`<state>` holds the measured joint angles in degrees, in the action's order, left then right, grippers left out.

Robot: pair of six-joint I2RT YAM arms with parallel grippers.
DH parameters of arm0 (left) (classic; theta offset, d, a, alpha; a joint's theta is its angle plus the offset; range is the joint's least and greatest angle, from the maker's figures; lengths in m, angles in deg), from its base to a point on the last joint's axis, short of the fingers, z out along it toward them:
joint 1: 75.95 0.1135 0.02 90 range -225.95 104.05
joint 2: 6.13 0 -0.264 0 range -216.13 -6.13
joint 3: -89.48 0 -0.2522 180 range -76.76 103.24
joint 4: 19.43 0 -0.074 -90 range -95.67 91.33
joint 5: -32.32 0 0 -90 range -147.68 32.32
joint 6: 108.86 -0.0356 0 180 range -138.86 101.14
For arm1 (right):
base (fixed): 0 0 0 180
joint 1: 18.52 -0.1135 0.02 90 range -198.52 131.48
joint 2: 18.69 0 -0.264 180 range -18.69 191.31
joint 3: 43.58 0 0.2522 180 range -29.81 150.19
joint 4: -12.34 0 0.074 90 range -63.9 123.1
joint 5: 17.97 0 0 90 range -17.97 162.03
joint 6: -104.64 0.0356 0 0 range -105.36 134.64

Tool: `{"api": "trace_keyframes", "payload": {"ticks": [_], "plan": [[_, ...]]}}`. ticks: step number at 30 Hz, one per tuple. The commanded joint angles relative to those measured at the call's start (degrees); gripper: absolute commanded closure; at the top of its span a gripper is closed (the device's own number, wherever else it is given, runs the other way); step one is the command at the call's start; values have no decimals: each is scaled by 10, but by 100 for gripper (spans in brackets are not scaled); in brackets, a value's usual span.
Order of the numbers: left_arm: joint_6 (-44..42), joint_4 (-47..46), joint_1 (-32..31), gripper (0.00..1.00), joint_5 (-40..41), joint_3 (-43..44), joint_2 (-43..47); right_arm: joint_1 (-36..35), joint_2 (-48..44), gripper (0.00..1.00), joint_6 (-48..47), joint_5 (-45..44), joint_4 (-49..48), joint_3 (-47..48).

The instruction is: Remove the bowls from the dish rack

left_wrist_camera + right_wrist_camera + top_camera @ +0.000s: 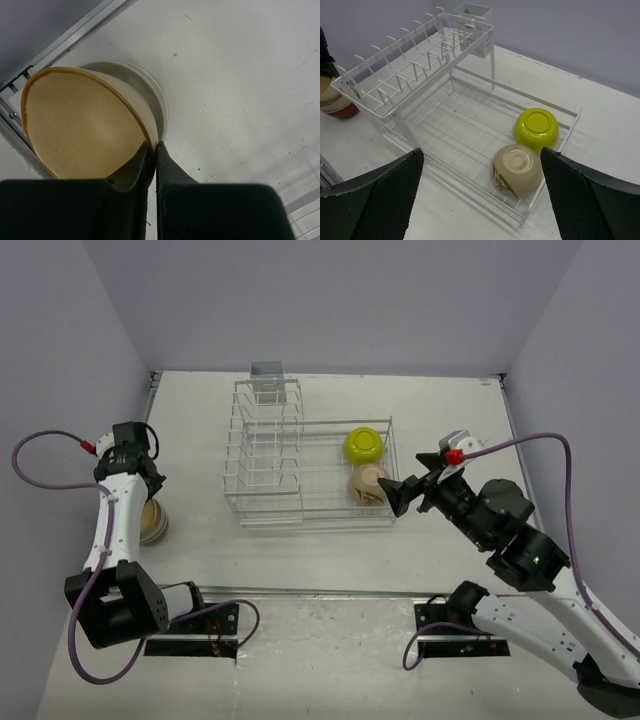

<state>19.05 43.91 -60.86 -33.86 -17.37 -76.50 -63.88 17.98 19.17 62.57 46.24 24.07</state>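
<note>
The white dish rack (300, 455) (410, 75) stands mid-table. Two bowls lie upside down in its basket: a yellow-green bowl (362, 445) (536, 128) and a beige bowl with a brown pattern (367, 486) (517, 171). My right gripper (404, 496) (481, 152) is open just outside the basket's right end, with the beige bowl between and beyond its fingers, untouched. Left of the rack, my left gripper (150, 496) (154, 145) is shut on the rim of a cream bowl with a brown edge (80, 125). That bowl sits tilted in a white bowl (150, 90) on the table (153, 523).
A small grey cutlery cup (268, 371) (474, 17) hangs on the rack's far end. The raised plate-slot section (395, 70) covers the rack's left half. A metal rail (55, 50) runs along the table's left edge, close to the stacked bowls (335, 100).
</note>
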Motion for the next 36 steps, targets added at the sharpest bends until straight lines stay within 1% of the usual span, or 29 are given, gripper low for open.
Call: {"api": "trace_keyframes", "payload": {"ticks": [1,9,10,12,13,19,24,26,29,30,31,32,34,35,36], "plan": [[-23,-38,9,100,-8,-2,1,-3,-5,1,6,-3,-7,-1],[-21,-41,20,99,-23,-10,-6,-3,-10,1,5,-5,-8,-5],[-21,-41,22,94,-24,-10,-6,-2,-9,1,5,-5,-9,-4],[-21,-42,23,91,-29,-11,-6,-3,-10,1,5,-4,-9,-4],[-18,-42,24,87,-30,-13,-4,-3,-10,1,5,-4,-10,-4],[-14,-43,24,77,-32,-15,-1,-3,-12,1,4,-1,-9,-4],[-11,-36,24,76,-33,-9,4,-3,-9,1,4,1,-12,-5],[-9,-31,24,76,-37,5,20,-3,-7,1,4,1,-10,-5],[-8,-26,24,73,-72,48,59,-3,-1,1,6,-17,-12,-5],[-8,-30,23,69,-115,64,70,-3,7,1,7,-21,-10,-3],[-4,-30,23,67,-136,97,85,-3,12,1,7,-24,-8,0],[5,-38,22,64,-189,126,96,-3,27,1,13,-34,0,9],[15,-67,14,57,-237,142,109,-3,47,1,21,-56,17,20],[23,-91,8,53,-276,149,112,-3,57,1,23,-66,24,34],[36,-107,-8,52,-287,158,116,-2,79,1,26,-72,29,40]]}}
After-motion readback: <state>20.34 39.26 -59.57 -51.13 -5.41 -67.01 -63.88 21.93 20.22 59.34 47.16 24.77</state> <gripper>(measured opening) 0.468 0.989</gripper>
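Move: The left hand, pinching the rim of the tan bowl, already has it over the bowl stack on the table; the stack's middle is about 4 cm back, 3 cm left and 8 cm below. The empty upper tier of the dish rack stands some 15 cm ahead and 27 cm right, at hand height. From the right hand the stack is roughly 58 cm left, level fore-and-aft, 28 cm down; the beige bowl about 9 cm ahead, 3 cm left, 29 cm down. The left hand lowers the tan bowl about 1 cm onto the stack, then nearly holds its place while the fingers open a little and let go of the rim, before it climbs away fast by some 14 cm, drifting forward and right towards the rack as the fingers spread to about half open and tip up some 30 degrees. Only at the very end does the wide-open right hand start forward and down, about 2 cm, towards the bowls still in the rack. ##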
